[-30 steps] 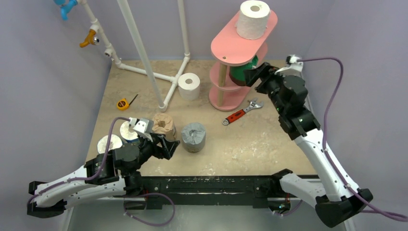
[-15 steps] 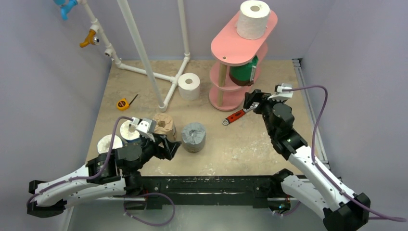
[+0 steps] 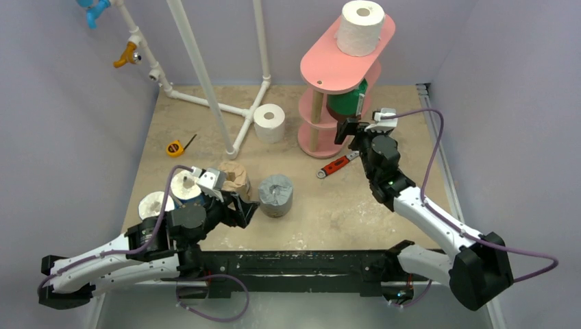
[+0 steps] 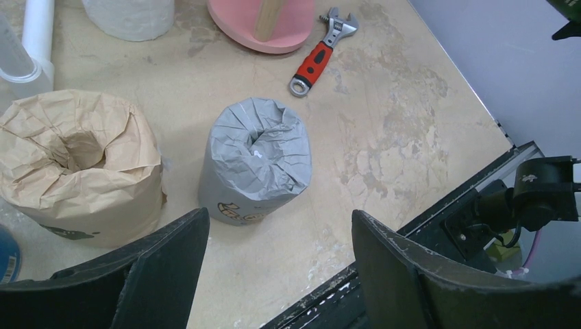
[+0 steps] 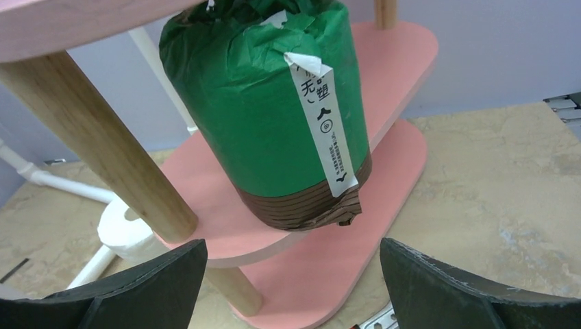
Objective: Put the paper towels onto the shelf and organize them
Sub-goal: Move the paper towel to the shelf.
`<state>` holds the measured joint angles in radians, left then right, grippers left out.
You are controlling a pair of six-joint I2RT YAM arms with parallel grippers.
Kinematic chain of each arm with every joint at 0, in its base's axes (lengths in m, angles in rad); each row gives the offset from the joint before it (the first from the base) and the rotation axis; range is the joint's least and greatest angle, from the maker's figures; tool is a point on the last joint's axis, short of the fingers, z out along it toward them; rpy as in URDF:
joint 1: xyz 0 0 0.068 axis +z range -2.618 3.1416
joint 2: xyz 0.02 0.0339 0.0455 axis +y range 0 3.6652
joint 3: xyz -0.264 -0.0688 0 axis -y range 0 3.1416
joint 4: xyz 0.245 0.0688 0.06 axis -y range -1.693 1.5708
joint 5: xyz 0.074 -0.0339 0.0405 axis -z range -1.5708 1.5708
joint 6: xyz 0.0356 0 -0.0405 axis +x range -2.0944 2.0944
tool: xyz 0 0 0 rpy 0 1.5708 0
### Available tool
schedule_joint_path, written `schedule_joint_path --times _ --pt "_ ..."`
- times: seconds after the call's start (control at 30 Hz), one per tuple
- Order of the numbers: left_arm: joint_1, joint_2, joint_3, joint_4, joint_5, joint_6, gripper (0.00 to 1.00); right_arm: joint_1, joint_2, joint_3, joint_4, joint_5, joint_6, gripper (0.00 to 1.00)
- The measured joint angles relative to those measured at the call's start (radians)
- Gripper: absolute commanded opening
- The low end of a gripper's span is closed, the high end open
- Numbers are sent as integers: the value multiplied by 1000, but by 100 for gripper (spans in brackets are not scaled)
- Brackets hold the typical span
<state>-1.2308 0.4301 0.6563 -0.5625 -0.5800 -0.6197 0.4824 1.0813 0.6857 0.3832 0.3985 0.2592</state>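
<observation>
The pink shelf (image 3: 322,65) stands at the back with a white roll (image 3: 361,27) on its top board and a green-wrapped roll (image 3: 346,103) upright on the middle board. My right gripper (image 3: 351,130) hangs open just in front of the green roll (image 5: 274,103), not touching it, jaws wide and empty (image 5: 291,274). On the table stand a grey roll (image 3: 275,195), a tan roll (image 3: 235,177), a white roll (image 3: 269,122), and two more at the left (image 3: 154,204), one blue-wrapped (image 3: 183,185). My left gripper (image 3: 241,209) is open and empty, short of the grey roll (image 4: 257,161).
A red-handled wrench (image 3: 336,164) lies in front of the shelf's bottom board (image 5: 384,199). A yellow tape measure (image 3: 175,147) lies at the left. A white pipe frame (image 3: 205,75) rises at the back left. Wooden posts (image 5: 103,144) separate the boards.
My right gripper let go of the green roll on the middle board, opened wide and drew back toward the near left. The left arm has barely moved.
</observation>
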Motion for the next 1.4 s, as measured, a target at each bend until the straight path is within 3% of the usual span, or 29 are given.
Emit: schedule_joint_path --times 0.57,1.4 --pt "0 -21 0 -31 -27 -17 75 -10 195 79 145 5 -19 99" --pt "0 -1 0 -50 -62 -16 75 -70 359 150 269 29 -8 98"
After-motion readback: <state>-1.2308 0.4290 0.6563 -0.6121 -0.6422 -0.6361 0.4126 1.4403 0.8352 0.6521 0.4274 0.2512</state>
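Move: The green paper towel on the middle shelf stands about 11 cm ahead of the right hand, some 2 cm left and 2 cm above. The shelf's near wooden post is about 8 cm left of that roll and 1 cm nearer; the wrench lies on the table, some 5 cm ahead of the hand, 1 cm right and 18 cm below. From the left hand, the green roll is about 35 cm ahead, 31 cm right and 5 cm higher. Fingers still wide open and pointing level ahead, the right hand reaches about 8 cm forward to the green paper towel on the middle shelf, bowing a little over 1 cm left on the way and then easing back right. In the second half it turns some 5 degrees clockwise, so that the fingertips come up on either side of the roll's lower part and seem to push it deeper in, without closing. ##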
